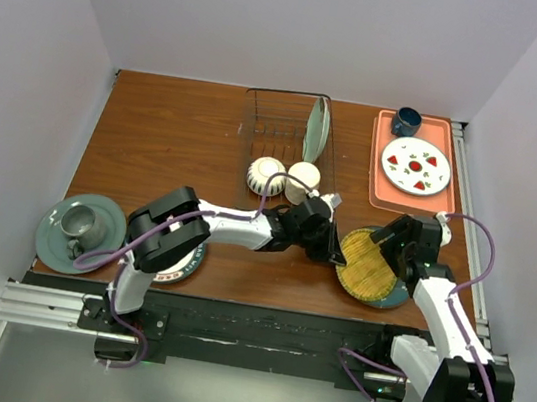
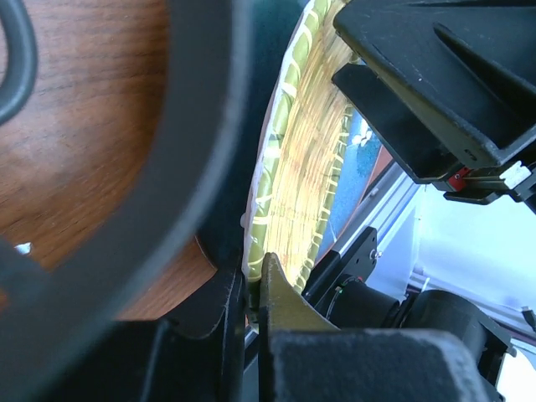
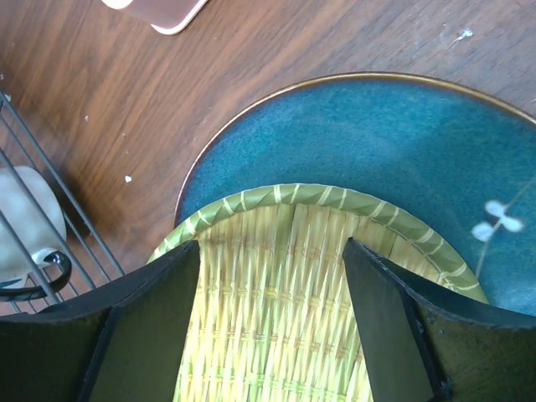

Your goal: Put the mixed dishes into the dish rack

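Observation:
The dish rack (image 1: 279, 144) stands at the back centre. It holds an upright pale green plate (image 1: 315, 129), a striped bowl (image 1: 265, 175) and a cream mug (image 1: 303, 180). A round woven bamboo plate (image 1: 368, 266) lies tilted over a dark blue plate (image 1: 397, 299). My left gripper (image 1: 337, 252) is shut on the woven plate's left rim (image 2: 276, 209), its tips (image 2: 251, 280) pinching the edge. My right gripper (image 1: 386, 241) is open just above the woven plate (image 3: 276, 318), fingers (image 3: 167, 285) spread over its far part, with the blue plate (image 3: 377, 142) beyond.
An orange tray (image 1: 376, 182) at the back right holds a strawberry-marked white plate (image 1: 416, 166) and a blue cup (image 1: 406, 121). A green plate (image 1: 110, 216) with a metal cup (image 1: 77, 222) sits at the front left. A patterned-rim plate (image 1: 185, 267) lies under my left arm.

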Controlling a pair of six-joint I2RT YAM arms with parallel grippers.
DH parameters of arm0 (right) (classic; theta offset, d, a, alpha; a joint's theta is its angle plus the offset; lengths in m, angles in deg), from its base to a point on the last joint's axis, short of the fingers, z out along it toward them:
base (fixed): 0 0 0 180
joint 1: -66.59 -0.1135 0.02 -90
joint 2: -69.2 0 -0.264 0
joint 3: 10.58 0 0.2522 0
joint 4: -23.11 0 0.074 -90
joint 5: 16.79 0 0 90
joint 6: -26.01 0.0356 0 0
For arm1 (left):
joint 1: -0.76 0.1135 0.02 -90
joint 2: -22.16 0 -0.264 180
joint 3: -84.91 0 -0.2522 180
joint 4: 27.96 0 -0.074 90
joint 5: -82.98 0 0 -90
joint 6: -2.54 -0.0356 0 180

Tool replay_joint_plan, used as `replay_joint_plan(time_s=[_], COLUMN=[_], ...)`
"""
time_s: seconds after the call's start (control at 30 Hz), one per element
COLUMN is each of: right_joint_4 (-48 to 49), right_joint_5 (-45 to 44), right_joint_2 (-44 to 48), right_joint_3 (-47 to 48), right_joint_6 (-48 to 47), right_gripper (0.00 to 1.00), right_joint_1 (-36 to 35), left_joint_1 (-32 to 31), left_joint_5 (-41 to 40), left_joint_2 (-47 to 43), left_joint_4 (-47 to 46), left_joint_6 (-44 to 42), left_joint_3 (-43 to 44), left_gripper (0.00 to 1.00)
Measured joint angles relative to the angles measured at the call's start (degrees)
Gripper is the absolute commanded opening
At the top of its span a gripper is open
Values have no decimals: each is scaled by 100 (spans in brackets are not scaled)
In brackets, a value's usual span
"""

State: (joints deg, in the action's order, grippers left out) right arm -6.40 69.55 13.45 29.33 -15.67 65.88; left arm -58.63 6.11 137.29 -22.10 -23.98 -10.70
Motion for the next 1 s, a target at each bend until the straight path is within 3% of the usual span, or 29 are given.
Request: replay_joint_plan(time_s=[0.1,0.13,0.17,0.5,0.87,1.0], right_joint_4=[-179,-264,-437,-1484,-2087,-2055], right_joint_5=[39,44,42,26,-74,28], right_joint_2=[81,120,168,1163,1613,1716], right_joint_3=[83,118,179,879,1775,1799], right_joint_6=[-17,-31,-57,-385,-713,-839], right_gripper=[85,95,98,99,98,93], right_joint_1=[-4,-9,-15,-24,-37,-37], left_joint_1=[-31,-52,-76,-9,922,1113], left_joint_5=[-83,-111,-166,-380,131,361], left_joint_2=[-103,-142,-181,-809,-1410,-1626], left_joint_4=[129,199,271,887,601,328], left_joint_6=[-179,-278,-376,-1320,-1355,-1224], left_joint_3=[24,46,72,452,457,407], left_gripper=[0,0,0,0,0,0])
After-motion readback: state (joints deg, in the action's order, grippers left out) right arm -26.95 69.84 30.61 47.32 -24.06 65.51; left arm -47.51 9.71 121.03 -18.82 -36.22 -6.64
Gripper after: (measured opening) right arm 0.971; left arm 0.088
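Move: My left hand already pinches the left rim of the yellow woven plate. The dish rack, where it is bound, has its middle about 21 cm ahead and 17 cm left, roughly level. The green plate stands in it some 28 cm ahead, 11 cm left; the white mug is 18 cm ahead, 12 cm left; the teal plate lies 10 cm right, straight across, 5 cm below. From my right hand the woven plate's middle is about 6 cm back, 2 cm left, 3 cm lower. Keeping my left fingers shut on the woven plate's rim, I lift it off the stack, first almost straight up, then also forward and left towards the rack's near right corner, about 16 cm up and 8 cm forward in all, tipping the fingers up towards level by some 20 degrees. My right hand spreads its fingers fully and rises about 14 cm, drawing slightly back, clear of the woven plate. ##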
